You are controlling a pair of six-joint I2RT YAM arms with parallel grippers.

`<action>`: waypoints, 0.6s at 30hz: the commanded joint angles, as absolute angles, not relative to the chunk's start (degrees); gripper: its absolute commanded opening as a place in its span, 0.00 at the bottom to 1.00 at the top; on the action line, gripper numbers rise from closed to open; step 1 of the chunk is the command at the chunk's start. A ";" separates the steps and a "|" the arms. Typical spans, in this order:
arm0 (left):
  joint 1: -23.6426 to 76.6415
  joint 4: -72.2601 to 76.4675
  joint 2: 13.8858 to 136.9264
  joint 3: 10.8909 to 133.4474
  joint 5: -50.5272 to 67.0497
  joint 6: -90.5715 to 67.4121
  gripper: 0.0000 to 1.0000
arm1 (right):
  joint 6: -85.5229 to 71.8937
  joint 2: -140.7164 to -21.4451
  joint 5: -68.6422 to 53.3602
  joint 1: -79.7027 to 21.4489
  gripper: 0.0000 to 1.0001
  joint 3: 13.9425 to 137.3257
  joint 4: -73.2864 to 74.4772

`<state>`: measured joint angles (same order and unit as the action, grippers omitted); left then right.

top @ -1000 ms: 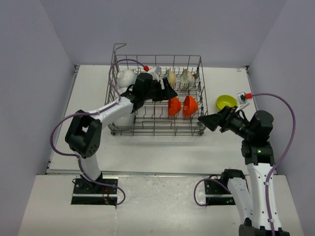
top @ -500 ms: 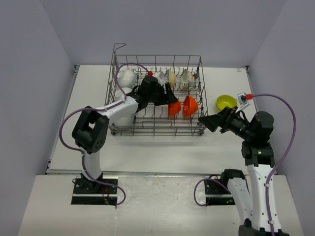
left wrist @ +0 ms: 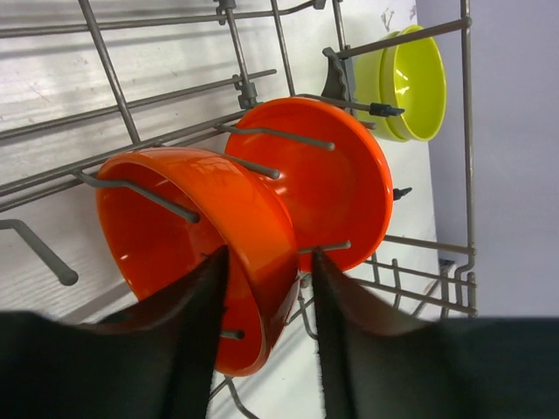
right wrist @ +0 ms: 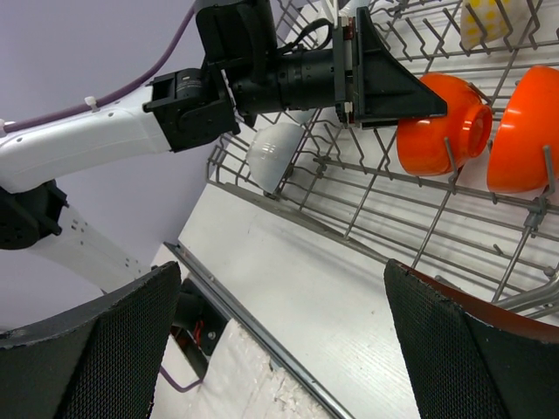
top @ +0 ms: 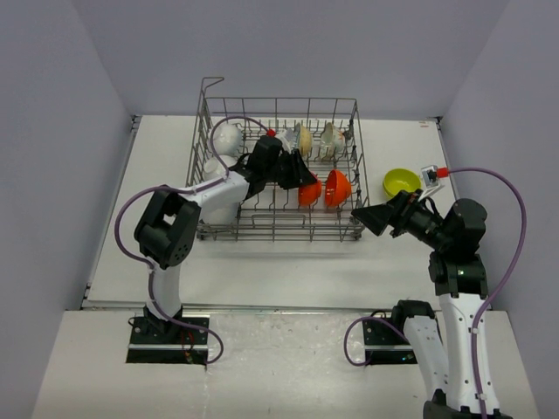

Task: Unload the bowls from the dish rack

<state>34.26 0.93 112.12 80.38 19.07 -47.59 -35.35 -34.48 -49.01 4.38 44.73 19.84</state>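
Note:
The grey wire dish rack (top: 278, 234) stands mid-table. Inside it, two orange bowls (top: 308, 193) (top: 339, 186) stand on edge between tines. Two floral bowls (top: 303, 138) (top: 332, 136) are at the back, and white bowls (top: 225, 137) sit at the left. My left gripper (top: 300, 177) (left wrist: 266, 262) straddles the rim of the nearer orange bowl (left wrist: 201, 236). One finger (left wrist: 188, 332) rests inside that bowl. The other finger (left wrist: 349, 332) is outside it with a slim gap, so the jaws are half closed. My right gripper (top: 371, 216) (right wrist: 279, 349) hangs wide open and holds nothing, right of the rack's front corner.
A yellow-green bowl (top: 400, 182) (left wrist: 410, 83) sits on the table just right of the rack. The second orange bowl (left wrist: 341, 188) stands just right of the first. Rack wires (left wrist: 113, 61) and tines crowd round the left fingers. Purple walls close in on three sides.
My left gripper has come down onto the nearer orange bowl, and its jaws have narrowed round the rim. The right arm has stayed still.

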 commanded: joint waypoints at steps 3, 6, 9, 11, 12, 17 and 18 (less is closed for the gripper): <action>34.37 8.50 112.15 80.25 21.62 -50.35 0.30 | -35.15 -34.54 -50.71 4.04 0.98 45.79 18.20; 34.37 10.37 111.62 78.84 21.18 -51.33 0.20 | -35.95 -34.80 -52.12 4.04 0.98 45.35 17.32; 34.28 11.42 111.27 77.96 21.01 -51.76 0.02 | -35.95 -34.63 -52.12 4.04 0.98 45.44 17.05; 34.19 11.95 110.83 77.17 20.83 -51.94 0.00 | -35.86 -34.72 -52.38 4.04 0.98 45.27 16.88; 34.10 13.00 110.57 76.73 20.40 -52.38 0.00 | -36.03 -34.72 -52.56 4.04 0.98 45.18 16.44; 33.49 17.91 107.76 73.75 20.74 -53.96 0.00 | -36.39 -34.72 -53.00 4.04 0.98 45.00 16.08; 33.31 18.89 107.49 73.57 21.61 -54.40 0.00 | -36.21 -34.72 -53.00 4.04 0.98 45.09 16.08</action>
<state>34.24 12.86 112.22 74.41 22.87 -54.52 -35.88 -34.50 -50.83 4.19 44.73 18.37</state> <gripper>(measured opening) 0.072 0.985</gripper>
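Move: The red bowl stands on its side in the rack, its wall already between the left hand's open fingers. Its middle is some 4 cm below that hand and about 1 cm back, level with it sideways. The second red bowl stands about 7 cm to the hand's right and 1 cm back, and the patterned bowl about 12 cm ahead and 2 cm left, both 4 cm lower. From the idle right hand the first red bowl is roughly 18 cm ahead, 15 cm left and 20 cm below. The left fingers shut on the red bowl's wall near its rim, one inside and one outside, going from about half open to nearly shut. Meanwhile the hand slides only about 1 cm to the right and a little back at the same height, rolling some 10 degrees so that its left side dips. ##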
